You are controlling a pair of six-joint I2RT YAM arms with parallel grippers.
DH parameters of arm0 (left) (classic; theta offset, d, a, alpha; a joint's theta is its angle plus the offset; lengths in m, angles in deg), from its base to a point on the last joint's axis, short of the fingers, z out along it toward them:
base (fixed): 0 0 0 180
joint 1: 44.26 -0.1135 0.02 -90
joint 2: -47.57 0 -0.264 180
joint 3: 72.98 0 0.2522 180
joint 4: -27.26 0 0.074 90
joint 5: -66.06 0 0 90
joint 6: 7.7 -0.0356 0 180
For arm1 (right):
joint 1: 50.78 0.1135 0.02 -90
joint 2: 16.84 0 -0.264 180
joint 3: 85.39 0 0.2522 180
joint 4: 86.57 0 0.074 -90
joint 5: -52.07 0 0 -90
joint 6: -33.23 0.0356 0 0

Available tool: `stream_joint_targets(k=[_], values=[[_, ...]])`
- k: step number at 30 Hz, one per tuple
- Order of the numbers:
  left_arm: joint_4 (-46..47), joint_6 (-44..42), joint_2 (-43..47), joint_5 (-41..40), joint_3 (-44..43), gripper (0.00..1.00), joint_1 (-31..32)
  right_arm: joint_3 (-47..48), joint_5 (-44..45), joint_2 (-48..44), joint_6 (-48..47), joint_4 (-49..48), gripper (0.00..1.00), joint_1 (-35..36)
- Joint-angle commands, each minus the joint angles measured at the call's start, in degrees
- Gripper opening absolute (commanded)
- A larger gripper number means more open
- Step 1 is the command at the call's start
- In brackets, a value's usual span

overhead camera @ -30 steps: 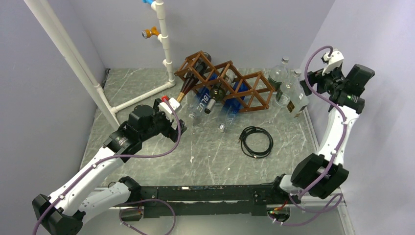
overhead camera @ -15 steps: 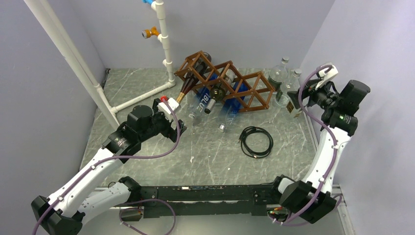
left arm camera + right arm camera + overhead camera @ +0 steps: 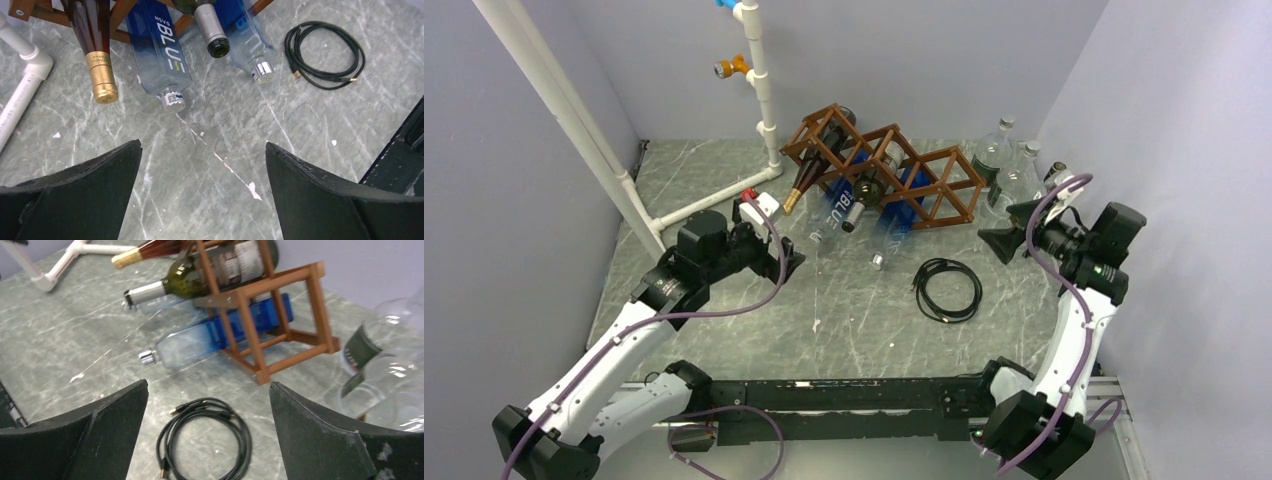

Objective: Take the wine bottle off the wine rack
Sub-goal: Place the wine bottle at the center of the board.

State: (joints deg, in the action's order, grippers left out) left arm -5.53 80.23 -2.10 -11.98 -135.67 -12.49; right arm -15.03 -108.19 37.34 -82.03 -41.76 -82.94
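Observation:
The brown wooden wine rack (image 3: pixel 924 185) (image 3: pixel 250 325) stands at the back of the table. In its cells lie a dark green wine bottle (image 3: pixel 865 195) (image 3: pixel 200 277) (image 3: pixel 212 32) with a grey foil neck and a brown bottle (image 3: pixel 804 180) (image 3: pixel 100 75) with a gold cap, both necks pointing toward me. My left gripper (image 3: pixel 784 262) (image 3: pixel 202 145) hangs open and empty over the bare table, short of the bottle necks. Over the table at the right, my right gripper (image 3: pixel 1009 230) (image 3: pixel 208 384) is open and empty too, facing the rack's right end.
Two blue glass bottles (image 3: pixel 160 50) (image 3: pixel 215 337) lie in the rack's lower cells. A coiled black cable (image 3: pixel 947 288) (image 3: pixel 205 435) lies in front of the rack. Clear glass bottles (image 3: pixel 1004 165) (image 3: pixel 385 370) stand at the back right. A white pipe frame (image 3: pixel 759 90) rises at the back left.
My right arm has swung down from beside the right wall and leftward toward the rack, its jaws a little wider. The left arm has hardly moved.

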Motion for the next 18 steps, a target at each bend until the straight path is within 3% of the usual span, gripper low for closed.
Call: stream_joint_targets(k=[1, 10, 13, 18], values=[[6.2, 6.2, -0.7, 8.4, 0.1, 0.99, -3.5, -7.8, -7.5, -3.4, 4.4, -6.1, 0.94, -0.1], [17.9, 21.7, -6.5, 19.6, 1.7, 1.00, -11.6, -13.8, -8.7, -8.5, 10.6, -12.6, 0.96, -0.1], [18.2, 24.5, -10.4, 17.0, 0.4, 0.99, -13.3, -13.8, -7.6, -8.3, 10.2, -12.3, 0.96, 0.2], [15.5, 21.7, -17.4, 10.7, -5.0, 0.99, -13.9, -14.0, -6.9, -8.3, 10.0, -12.3, 0.96, 1.0]])
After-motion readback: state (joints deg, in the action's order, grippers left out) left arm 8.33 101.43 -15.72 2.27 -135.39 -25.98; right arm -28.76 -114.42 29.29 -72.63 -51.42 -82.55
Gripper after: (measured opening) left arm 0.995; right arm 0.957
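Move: The gold-capped wine bottle's neck, sticking out of the rack, lies about 17 cm ahead of the left hand, 1 cm to its left and 11 cm below. The green wine bottle's neck is also some 17 cm ahead, 11 cm to the right and 14 cm below; the blue bottle's neck is 15 cm ahead, 3 cm right and 21 cm down. From the right hand the gold neck is roughly 12 cm ahead, 40 cm left and 15 cm below. The wide-open left hand first rises about 1 cm, then speeds up forward and starts to sink, some 6 cm forward in all towards the bottle necks at the front of the rack, while it rolls about 25 degrees about its own fingers, left side dropping, and touches nothing. The right hand, still open and empty, goes on backing away from the bottles standing on the far right, some 3 cm each back, left and down, and halts halfway through. ##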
